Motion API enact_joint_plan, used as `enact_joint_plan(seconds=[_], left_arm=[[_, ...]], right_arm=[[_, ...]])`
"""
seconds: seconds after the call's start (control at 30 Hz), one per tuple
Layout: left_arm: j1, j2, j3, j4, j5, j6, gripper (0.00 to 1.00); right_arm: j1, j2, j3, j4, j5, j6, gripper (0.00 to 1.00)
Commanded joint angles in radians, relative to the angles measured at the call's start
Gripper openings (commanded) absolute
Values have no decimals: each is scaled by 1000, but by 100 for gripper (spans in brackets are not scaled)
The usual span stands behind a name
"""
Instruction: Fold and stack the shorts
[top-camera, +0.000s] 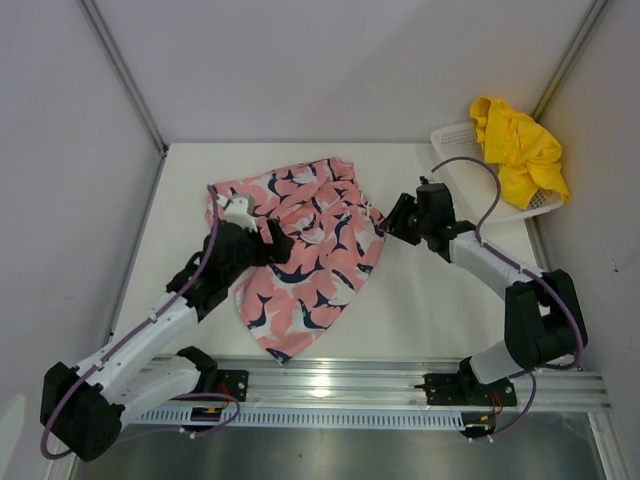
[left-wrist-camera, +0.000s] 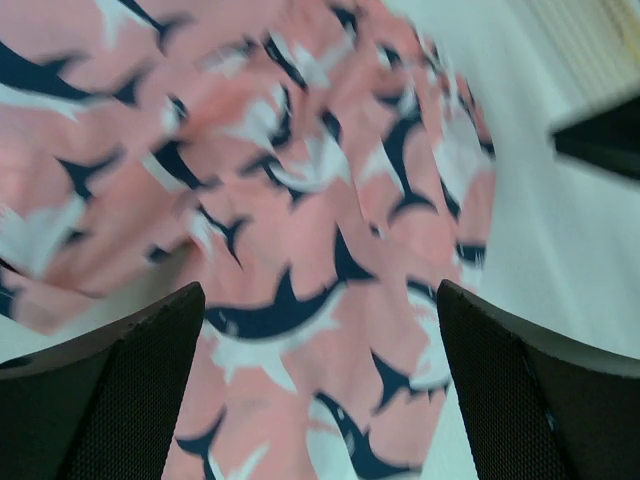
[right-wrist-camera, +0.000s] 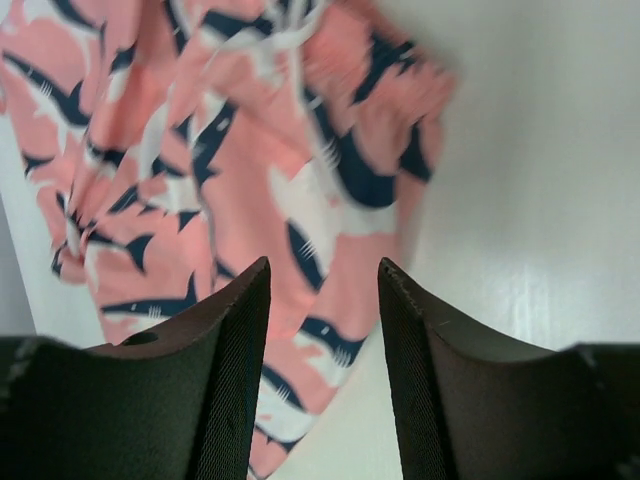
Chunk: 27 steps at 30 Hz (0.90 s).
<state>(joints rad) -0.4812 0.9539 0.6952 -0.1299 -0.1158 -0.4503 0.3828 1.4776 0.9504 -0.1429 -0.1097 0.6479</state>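
The pink shorts with the navy-and-white print (top-camera: 305, 250) lie spread and rumpled on the white table (top-camera: 430, 300), also filling the left wrist view (left-wrist-camera: 300, 200) and the right wrist view (right-wrist-camera: 220, 150). My left gripper (top-camera: 275, 238) hovers over their left part, jaws wide open with only cloth below (left-wrist-camera: 320, 300). My right gripper (top-camera: 392, 222) sits just off their right edge, jaws apart with nothing between them (right-wrist-camera: 325, 275). The yellow shorts (top-camera: 520, 148) hang crumpled over the white mesh basket (top-camera: 455, 150) at the back right.
Grey walls close the table at the back and both sides. A metal rail (top-camera: 400, 385) with the arm bases runs along the near edge. The right arm's tip shows as a dark shape (left-wrist-camera: 600, 140) in the left wrist view.
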Motion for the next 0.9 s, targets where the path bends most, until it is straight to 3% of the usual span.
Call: enact_joint_plan(seconds=[0.0, 0.17, 0.33, 0.5, 0.87], left_arm=[[-147, -55, -78, -62, -100, -16, 99], [-350, 5, -106, -151, -162, -34, 99], [-543, 126, -62, -249, -310, -93, 99], [-625, 221, -11, -296, -340, -102, 99], [-723, 384, 43, -396, -346, -117, 99]], right_arm=[[-77, 84, 37, 86, -83, 12, 49], [-154, 243, 53, 193, -160, 50, 53], [-183, 342, 45, 302, -168, 117, 56], [-190, 427, 37, 432, -176, 168, 55], [-176, 509, 60, 502, -194, 194, 54]])
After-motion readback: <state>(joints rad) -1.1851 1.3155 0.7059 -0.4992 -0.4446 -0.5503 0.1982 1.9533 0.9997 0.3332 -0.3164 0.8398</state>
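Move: The pink shorts' waistband corner, on the shorts' right edge, lies about 10 cm ahead of the right hand, 1 cm to its right and 11 cm below. The shorts' near hem corner lies some 18 cm back from the left hand, 2 cm to its right and 18 cm down. From the right hand, the basket stands roughly 22 cm ahead and 25 cm right, 8 cm lower; the shorts' far corner is about 25 cm ahead, 6 cm left, 11 cm down. The shorts' near hem corner is what the left hand makes for, travelling back and down about 15 cm each and some 7 cm right, fingers kept wide open while the wrist rolls its left side up and tips steeply downward. To the waistband corner the right hand goes down about 9 cm while reaching forward, then glides on forward close above the table, half open, rolling slightly left side up. ##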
